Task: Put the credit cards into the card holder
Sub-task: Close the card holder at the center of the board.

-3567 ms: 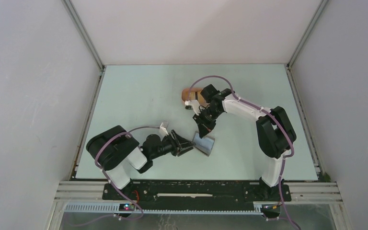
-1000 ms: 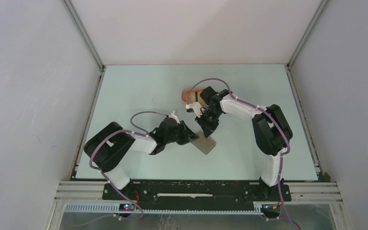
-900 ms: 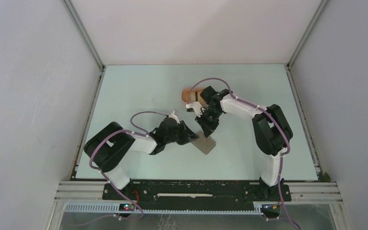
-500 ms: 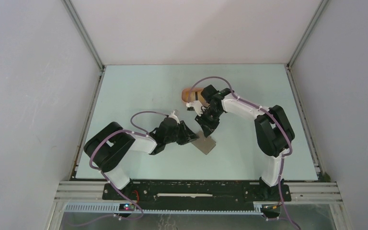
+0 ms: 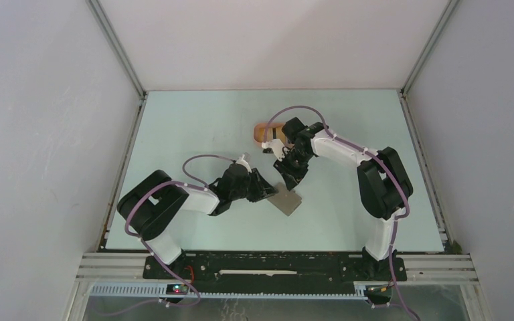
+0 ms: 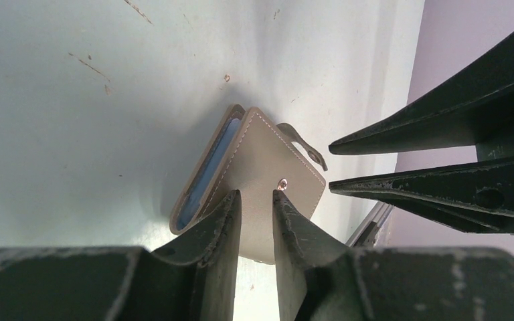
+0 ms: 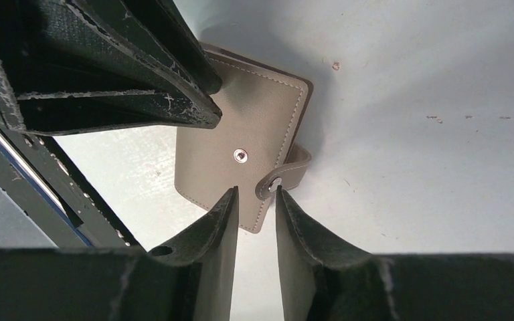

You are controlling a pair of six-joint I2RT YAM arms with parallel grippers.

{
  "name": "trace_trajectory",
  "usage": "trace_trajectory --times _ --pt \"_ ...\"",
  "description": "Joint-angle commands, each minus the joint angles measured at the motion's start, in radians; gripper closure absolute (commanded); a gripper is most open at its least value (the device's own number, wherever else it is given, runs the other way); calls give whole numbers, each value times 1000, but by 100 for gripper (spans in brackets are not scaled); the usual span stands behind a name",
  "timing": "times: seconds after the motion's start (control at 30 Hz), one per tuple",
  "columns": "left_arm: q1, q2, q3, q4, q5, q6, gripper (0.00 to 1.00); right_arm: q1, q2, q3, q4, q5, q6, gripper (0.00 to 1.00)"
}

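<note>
The card holder (image 5: 288, 202) lies folded on the table, a grey-beige wallet with a round snap stud (image 7: 240, 156) on its top face. Its strap tab (image 7: 286, 172) curls loose off one edge, unfastened. A pale blue lining shows inside the folded edge. My left gripper (image 6: 254, 194) hangs over the holder's near side, its fingers a narrow gap apart with the holder's top face showing between them. My right gripper (image 7: 255, 190) is open at the opposite side, its fingertips either side of the strap tab's end. In the top view both grippers (image 5: 270, 190) (image 5: 288, 180) meet over the holder.
A rounded orange-tan object (image 5: 263, 130) sits just behind the right wrist, mostly hidden by the arm. Each gripper's dark fingers cross the other's wrist view, close above the holder. Grey walls enclose the pale green table (image 5: 194, 127).
My right gripper's jaws have spread apart and the arm has drawn back a little from the holder. The left gripper has moved across and down, and the holder has stayed about where it was.
</note>
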Motion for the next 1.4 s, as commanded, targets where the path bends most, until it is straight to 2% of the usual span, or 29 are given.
trace_trajectory --times 0.0,0.5,0.77,0.93,1.07,1.37 --pt "-4 15 42 -33 -22 33 71 -4 -49 18 25 23 -2 64" --pt "-8 17 44 -33 -19 33 71 -7 -4 18 26 31 -1 67" --pt "-9 20 44 -33 -19 33 71 -4 6 18 16 25 -8 61" --pt "-7 17 44 -32 -20 33 71 -2 22 21 13 33 -6 62" --pt "-9 17 44 -33 -19 32 71 -2 20 23 13 34 -3 68" --pt "-9 15 46 -33 -18 33 71 -10 22 32 1 27 -4 91"
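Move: The card holder's loose snap strap is almost in line below my right fingertips, about 1 cm ahead and 1 cm down. The stud on the holder's cover lies about 3 cm to the left of that hand and 1 cm back, slightly below. The pink tray stands some 17 cm ahead and 5 cm left of it. From my left hand, poised at the cover's near-left part, the strap is about 5 cm to the right and 1 cm ahead. My right hand eases forward about half a centimetre with open fingers, pauses there, then sinks roughly 1 cm onto the snap strap and closes its fingers, pinching the strap near its metal snap. All the while my left hand stays put at the cover's left part, fingers still slightly parted, keeping the card holder in place. ##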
